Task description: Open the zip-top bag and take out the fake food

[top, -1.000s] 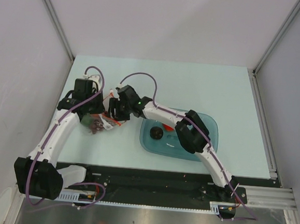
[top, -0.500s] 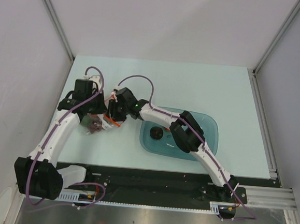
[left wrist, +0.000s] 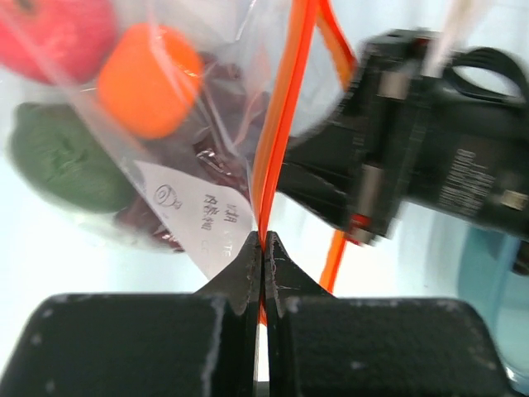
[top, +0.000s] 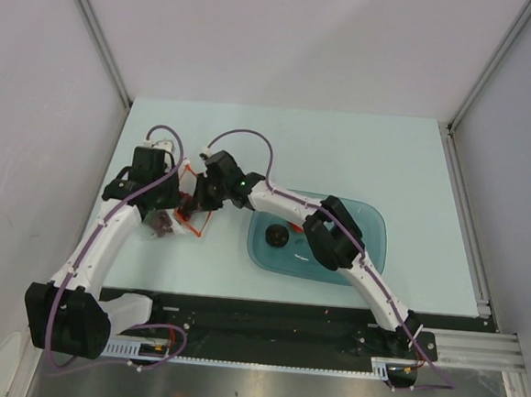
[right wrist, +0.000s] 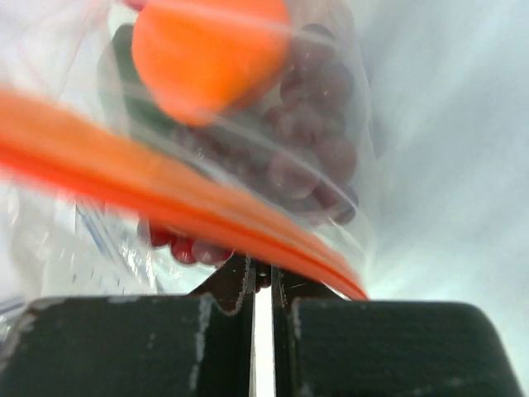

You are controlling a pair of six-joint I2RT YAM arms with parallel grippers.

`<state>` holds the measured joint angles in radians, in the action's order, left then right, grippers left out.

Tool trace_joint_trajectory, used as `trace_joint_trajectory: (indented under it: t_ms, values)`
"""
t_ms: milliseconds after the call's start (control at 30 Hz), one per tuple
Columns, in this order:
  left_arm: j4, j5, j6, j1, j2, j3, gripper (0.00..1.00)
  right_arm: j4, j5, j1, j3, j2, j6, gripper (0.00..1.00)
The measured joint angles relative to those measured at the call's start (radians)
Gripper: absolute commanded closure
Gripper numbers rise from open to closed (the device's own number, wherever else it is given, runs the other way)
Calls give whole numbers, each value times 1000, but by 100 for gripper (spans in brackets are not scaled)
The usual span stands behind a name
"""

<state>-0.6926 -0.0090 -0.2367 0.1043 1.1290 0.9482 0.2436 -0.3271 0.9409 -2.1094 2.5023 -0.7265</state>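
The zip-top bag (top: 173, 224) lies on the table between my two grippers, its orange-red zip strip (left wrist: 285, 99) pulled taut. Through the clear plastic I see fake food: an orange (left wrist: 149, 78), a green fruit (left wrist: 62, 157), a red one (left wrist: 58, 29) and dark-red grapes (right wrist: 318, 141). My left gripper (left wrist: 263, 246) is shut on one lip of the zip strip. My right gripper (right wrist: 258, 271) is closed on the other lip, the strip (right wrist: 207, 203) running across its tips. In the top view the left gripper (top: 170, 200) and the right gripper (top: 197, 202) stand close together over the bag's mouth.
A teal translucent tub (top: 374, 218) sits right of the bag, under my right arm, with a dark fruit (top: 278, 237) and a small red piece (top: 297, 227) in it. Grey walls enclose the table's back and sides.
The right gripper has shifted slightly left and back, and the left wrist has turned a little. The bag has moved with them and its mouth is drawn tighter.
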Motion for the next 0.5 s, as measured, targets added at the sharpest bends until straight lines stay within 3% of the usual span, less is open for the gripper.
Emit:
trace_joint_trajectory:
  t_ms: [500]
  values:
    - [-23, -166, -9, -3, 0, 27, 100, 141, 9, -3, 34, -293, 77, 100]
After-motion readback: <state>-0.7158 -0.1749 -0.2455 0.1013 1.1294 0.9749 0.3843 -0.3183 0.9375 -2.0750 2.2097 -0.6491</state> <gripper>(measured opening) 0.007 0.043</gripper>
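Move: The teal bin's middle lies about 33 cm to the right of the right hand, 5 cm back and slightly lower; the dark ball inside it is 23 cm right and 5 cm back. The orange fruit still in the bag is some 7 cm left and 2 cm forward, at about the same height. From the left hand the bin is about 35 cm right, 4 cm back and 10 cm down, and the grapes are 2 cm right, 3 cm forward and 6 cm lower. Up, starting slowly and then quickly, the right hand lifts the already pinched grapes about 14 cm out through the bag's mouth, drifting some 3 cm right, its fingers staying shut. The left hand keeps its pinch on the bag's orange zip edge and draws it about 3 cm left, away from the grapes, with a small turn of the wrist. ##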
